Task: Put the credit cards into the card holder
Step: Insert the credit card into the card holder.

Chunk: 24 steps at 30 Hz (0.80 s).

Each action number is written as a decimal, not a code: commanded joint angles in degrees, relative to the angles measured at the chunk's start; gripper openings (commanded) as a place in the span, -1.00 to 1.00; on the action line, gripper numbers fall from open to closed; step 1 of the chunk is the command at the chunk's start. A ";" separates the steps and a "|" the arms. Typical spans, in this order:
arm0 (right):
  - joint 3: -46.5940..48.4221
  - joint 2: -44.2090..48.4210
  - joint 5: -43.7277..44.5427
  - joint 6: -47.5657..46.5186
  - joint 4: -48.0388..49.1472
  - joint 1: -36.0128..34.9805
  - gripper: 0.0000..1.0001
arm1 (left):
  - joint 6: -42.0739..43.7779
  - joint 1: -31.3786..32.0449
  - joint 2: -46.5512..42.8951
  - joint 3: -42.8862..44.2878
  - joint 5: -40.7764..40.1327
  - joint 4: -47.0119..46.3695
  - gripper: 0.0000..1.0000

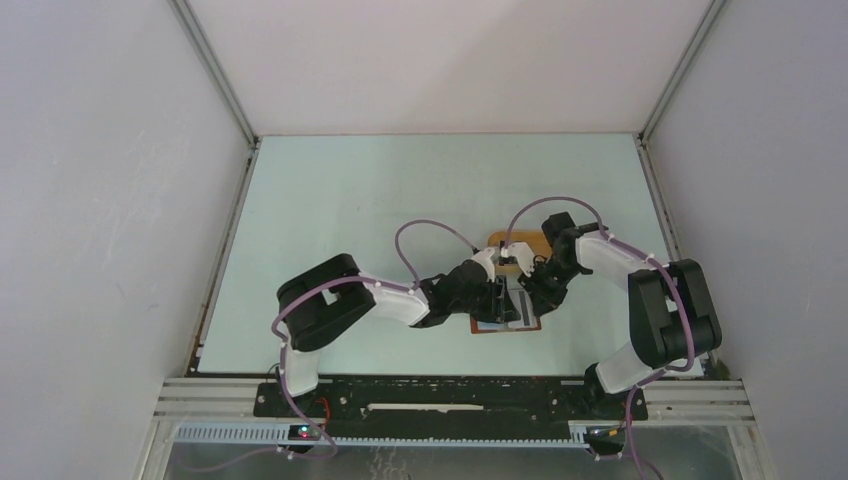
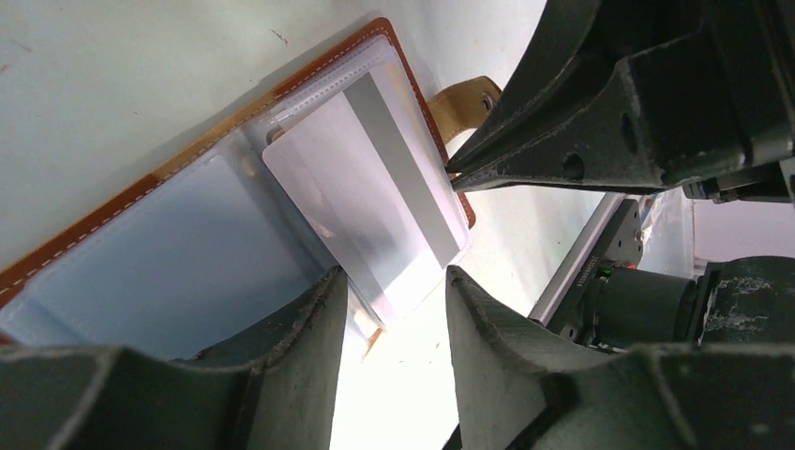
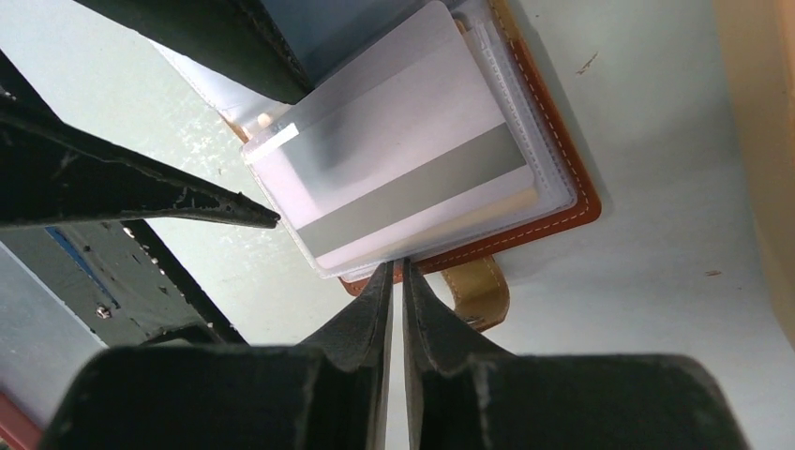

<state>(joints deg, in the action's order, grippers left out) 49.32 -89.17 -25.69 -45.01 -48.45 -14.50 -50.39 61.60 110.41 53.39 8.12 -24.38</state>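
Note:
The card holder lies open on the table, brown leather with clear sleeves. A pale credit card with a grey stripe lies at the mouth of one sleeve, also clear in the right wrist view. My left gripper is open and straddles the card's near corner, with one finger over the neighbouring sleeve. My right gripper has its jaws almost together, and its tips meet the card's long edge with nothing in the slit. The snap strap sticks out beside them. No other cards show.
An orange-yellow tray sits just behind the card holder, and its edge shows in the right wrist view. Both arms crowd the spot over the holder. White walls enclose the table, and a metal rail runs along its near edge.

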 commanded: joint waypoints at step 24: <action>3.06 0.05 -1.94 3.42 0.07 1.49 -0.75 | 7.97 -0.17 -3.64 6.99 -13.07 17.15 -0.82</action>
<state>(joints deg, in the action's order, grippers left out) 50.59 -89.14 -28.16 -42.89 -49.17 -13.19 -44.97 61.65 106.08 55.37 -3.53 -9.91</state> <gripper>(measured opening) 0.129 0.099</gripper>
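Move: The credit card lies in the holder's right pocket, its middle about 2 cm ahead of the left hand, 1 cm to its right and 2 cm below. From that hand the holder's left pocket is some 5 cm left and 2 cm ahead, the clasp strap about 4 cm ahead and 7 cm right, and the tray's middle 15 cm ahead and 1 cm right. From the right hand the card's middle is roughly 4 cm left, 1 cm ahead and 1 cm below. Off the near end of the card in the right pocket, the left hand rises about 1 cm while easing forward, then swings left and sinks again to just over the left pocket beside the spine, roughly 4 cm in all. On the way its half-open fingers close almost fully and tip some 10 degrees more steeply down. The right hand, nearly shut, stays by the strap edge. ##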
